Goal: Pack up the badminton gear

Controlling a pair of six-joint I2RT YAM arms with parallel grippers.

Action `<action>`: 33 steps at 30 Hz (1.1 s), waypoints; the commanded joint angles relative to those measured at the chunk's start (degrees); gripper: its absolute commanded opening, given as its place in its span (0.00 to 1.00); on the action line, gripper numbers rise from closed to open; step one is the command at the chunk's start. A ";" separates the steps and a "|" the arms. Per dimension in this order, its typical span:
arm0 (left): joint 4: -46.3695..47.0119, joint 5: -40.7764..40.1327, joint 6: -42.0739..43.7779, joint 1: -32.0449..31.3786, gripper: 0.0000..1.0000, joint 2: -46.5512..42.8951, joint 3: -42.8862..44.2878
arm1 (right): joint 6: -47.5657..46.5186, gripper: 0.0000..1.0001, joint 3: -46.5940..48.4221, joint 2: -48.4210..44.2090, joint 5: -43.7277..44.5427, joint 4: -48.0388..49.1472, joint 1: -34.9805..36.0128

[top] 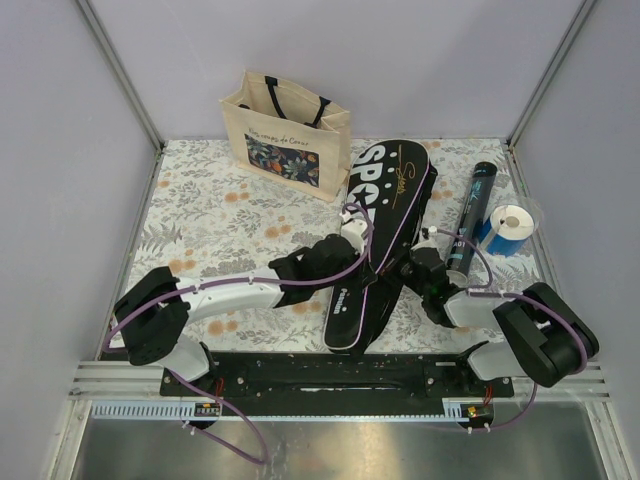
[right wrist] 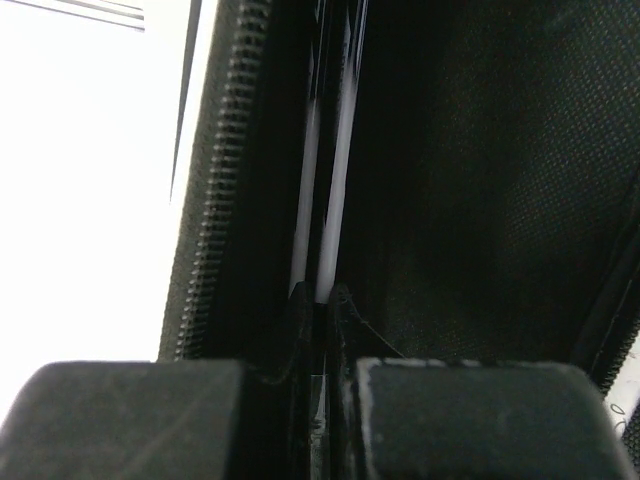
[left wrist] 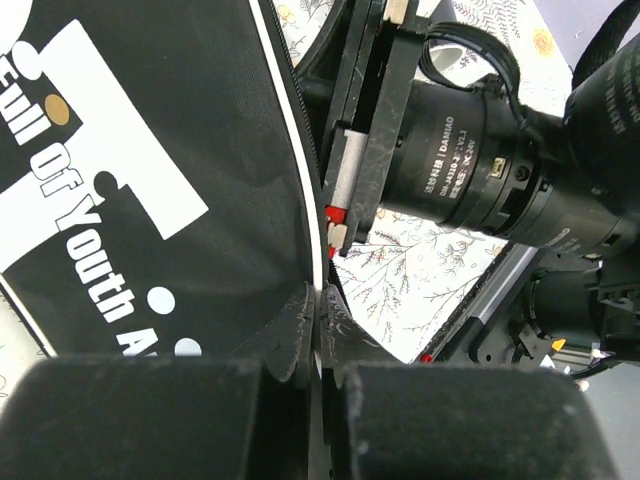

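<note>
The black racket-shaped cover with white lettering lies slanted across the middle of the flowered table. My left gripper is at the right rim of its lettered face, shut on the white-piped edge of the cover; its fingertips pinch that edge. On the cover's right side, my right gripper is shut on a thin racket shaft inside the open cover, beside its zipper. The long black tube lies right of the cover. What is inside the cover is partly hidden.
A beige tote bag with a floral print stands at the back of the table. A short blue-and-white roll sits beside the tube, near the right wall. The right arm's wrist fills the right of the left wrist view.
</note>
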 commanded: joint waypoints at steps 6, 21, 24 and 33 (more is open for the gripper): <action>7.63 5.33 -5.65 0.26 0.00 -2.01 -3.94 | 0.18 0.16 5.70 3.06 6.44 5.82 2.14; 2.89 3.74 -3.54 1.23 0.29 -0.16 -2.89 | -10.19 0.65 13.78 -17.75 12.14 -39.00 2.67; 1.57 2.43 -2.84 1.23 0.31 -1.39 -2.88 | -11.24 0.75 13.61 -21.80 14.34 -44.19 2.58; -3.53 -8.28 -0.12 1.40 0.50 -8.59 -4.03 | -18.27 0.85 17.47 -27.35 23.48 -51.41 2.23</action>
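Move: My left hand is still pinching the lifted edge of the racket bag's cover. The bag's middle lies about 18 cm ahead of it, 2 cm to its right and 10 cm below. My right hand is reaching under that cover, still shut on the racket handle. From it, the bag's middle is roughly 13 cm ahead, 2 cm left and 3 cm below. The shuttlecock tube is some 20 cm ahead and 27 cm right; the blue-and-white roll, 17 cm ahead and 35 cm right. My right hand sinks a little as its fingers open and let go of the racket handle inside the bag. It then draws out from under the cover, about 7 cm each to the right and up and slightly back, opening wide and rolling some 20 degrees. Meanwhile my left hand lowers the cover edge 2 cm or so, opens about halfway to release it, and eases left nearly 3 cm. ##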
